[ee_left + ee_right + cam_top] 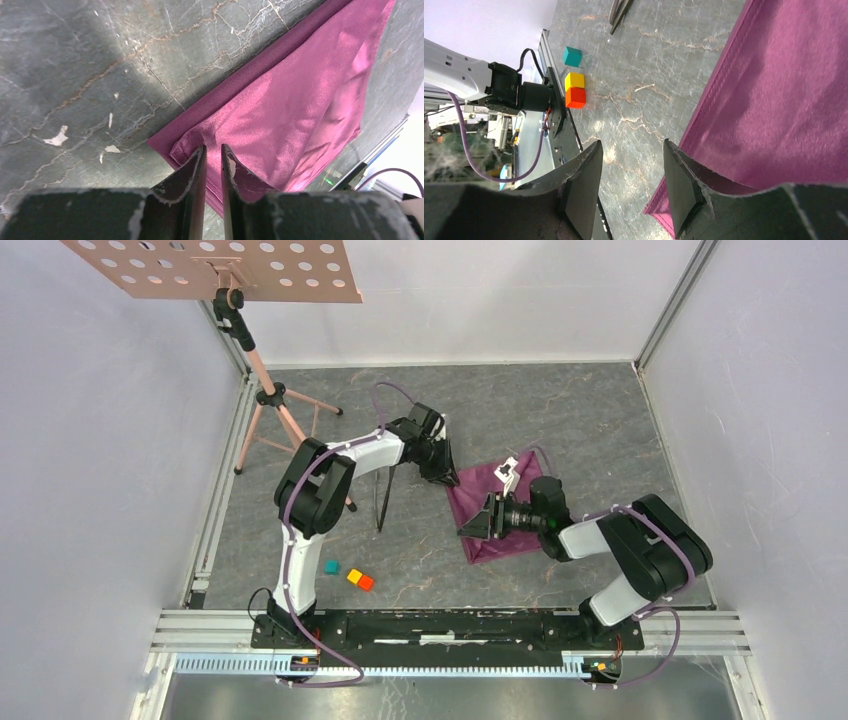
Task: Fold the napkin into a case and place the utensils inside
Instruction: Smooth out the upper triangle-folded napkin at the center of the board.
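The plum napkin [492,502] lies folded on the grey table right of centre, two layers showing at its corner [182,147]. My left gripper [445,472] sits at the napkin's far-left corner. Its fingertips [213,146] rest over the top layer with only a narrow gap, and no cloth shows pinched between them. My right gripper [466,525] hovers at the napkin's left edge [784,100]. It [632,142] stands open over bare table, with one finger above the hem. The dark utensils [382,498] lie together left of the napkin, their ends [618,12] just visible.
Teal [331,567], yellow [354,576] and orange [366,583] blocks sit near the front, left of centre. A tripod stand [270,400] with a perforated board occupies the back left. White walls and metal rails enclose the table.
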`<state>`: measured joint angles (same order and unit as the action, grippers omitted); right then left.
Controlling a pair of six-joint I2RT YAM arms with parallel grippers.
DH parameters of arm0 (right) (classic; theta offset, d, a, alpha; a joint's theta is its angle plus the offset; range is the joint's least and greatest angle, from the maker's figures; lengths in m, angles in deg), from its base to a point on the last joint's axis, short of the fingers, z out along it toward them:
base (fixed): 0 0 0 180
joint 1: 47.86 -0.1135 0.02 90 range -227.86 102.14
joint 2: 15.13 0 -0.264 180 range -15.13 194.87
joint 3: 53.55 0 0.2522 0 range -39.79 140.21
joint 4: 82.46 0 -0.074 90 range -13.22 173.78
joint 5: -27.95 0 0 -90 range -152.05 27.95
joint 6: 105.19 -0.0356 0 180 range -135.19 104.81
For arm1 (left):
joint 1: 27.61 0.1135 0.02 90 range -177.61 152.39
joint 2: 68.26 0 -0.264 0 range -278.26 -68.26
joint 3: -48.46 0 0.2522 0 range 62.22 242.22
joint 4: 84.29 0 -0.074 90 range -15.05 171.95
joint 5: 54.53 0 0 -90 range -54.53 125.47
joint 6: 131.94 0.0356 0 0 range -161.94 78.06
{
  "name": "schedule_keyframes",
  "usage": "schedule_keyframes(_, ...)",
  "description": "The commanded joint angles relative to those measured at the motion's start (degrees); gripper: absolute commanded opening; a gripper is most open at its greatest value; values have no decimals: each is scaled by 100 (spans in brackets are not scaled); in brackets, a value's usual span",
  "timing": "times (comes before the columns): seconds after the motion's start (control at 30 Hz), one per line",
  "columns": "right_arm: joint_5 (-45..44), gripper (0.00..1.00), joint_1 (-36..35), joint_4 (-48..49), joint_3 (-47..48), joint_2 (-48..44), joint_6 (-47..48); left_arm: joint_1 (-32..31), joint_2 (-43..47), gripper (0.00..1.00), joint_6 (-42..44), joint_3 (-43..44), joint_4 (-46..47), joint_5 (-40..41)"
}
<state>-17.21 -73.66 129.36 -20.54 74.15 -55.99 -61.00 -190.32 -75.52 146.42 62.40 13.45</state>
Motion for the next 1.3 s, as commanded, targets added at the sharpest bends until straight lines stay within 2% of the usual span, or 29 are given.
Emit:
schedule_keyframes(0.0, 215, 54, -75, 793, -140, 307, -181, 103, -106, 23, -109, 33, 231, -58)
schedule_keyframes(0.6, 219, 52, -448, 1559, -583, 1066, -333, 250, -285, 20, -147, -263, 497, -114)
schedule_keyframes(0.8, 168, 52, -671, 1529, -900, 854, -284, 339, -333, 19, -93, -273, 470, -105)
schedule_keyframes(1.07, -33, 52, -904, 951, -1272, 284, 38, 361, -342, 19, -65, -255, 420, -117)
schedule_keyframes(1.17, -11, 52, -920, 260, -1269, -398, 300, 368, -159, 19, -172, -253, 445, -281)
schedule_keyframes(1.27, -664, 55, -935, -2081, -846, -1578, 1378, 335, 201, 26, -368, -261, 587, -492)
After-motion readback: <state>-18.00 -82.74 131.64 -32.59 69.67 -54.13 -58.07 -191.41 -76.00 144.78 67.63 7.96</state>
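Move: The napkin's near left corner lies about 6 cm back, 2 cm left and 5 cm below the half-open right hand. From that hand the far left corner is some 14 cm ahead, 5 cm left and 5 cm down, and the red block roughly 10 cm back, 25 cm left and 4 cm down. From the left hand, the far left corner is about 3 cm ahead, straight in line and 1 cm below; the near left one is 17 cm back, 3 cm right and 1 cm below. Back towards its base, about 9 cm, the right hand travels low and sinks some 3 cm, mostly in the first half, passing over the napkin's near left corner and turning slightly counter-clockwise, fingers still half open and pointing left. The left fingertips stay on the cloth by the far left corner, easing forward about 1 cm as the wrist tilts slightly. ##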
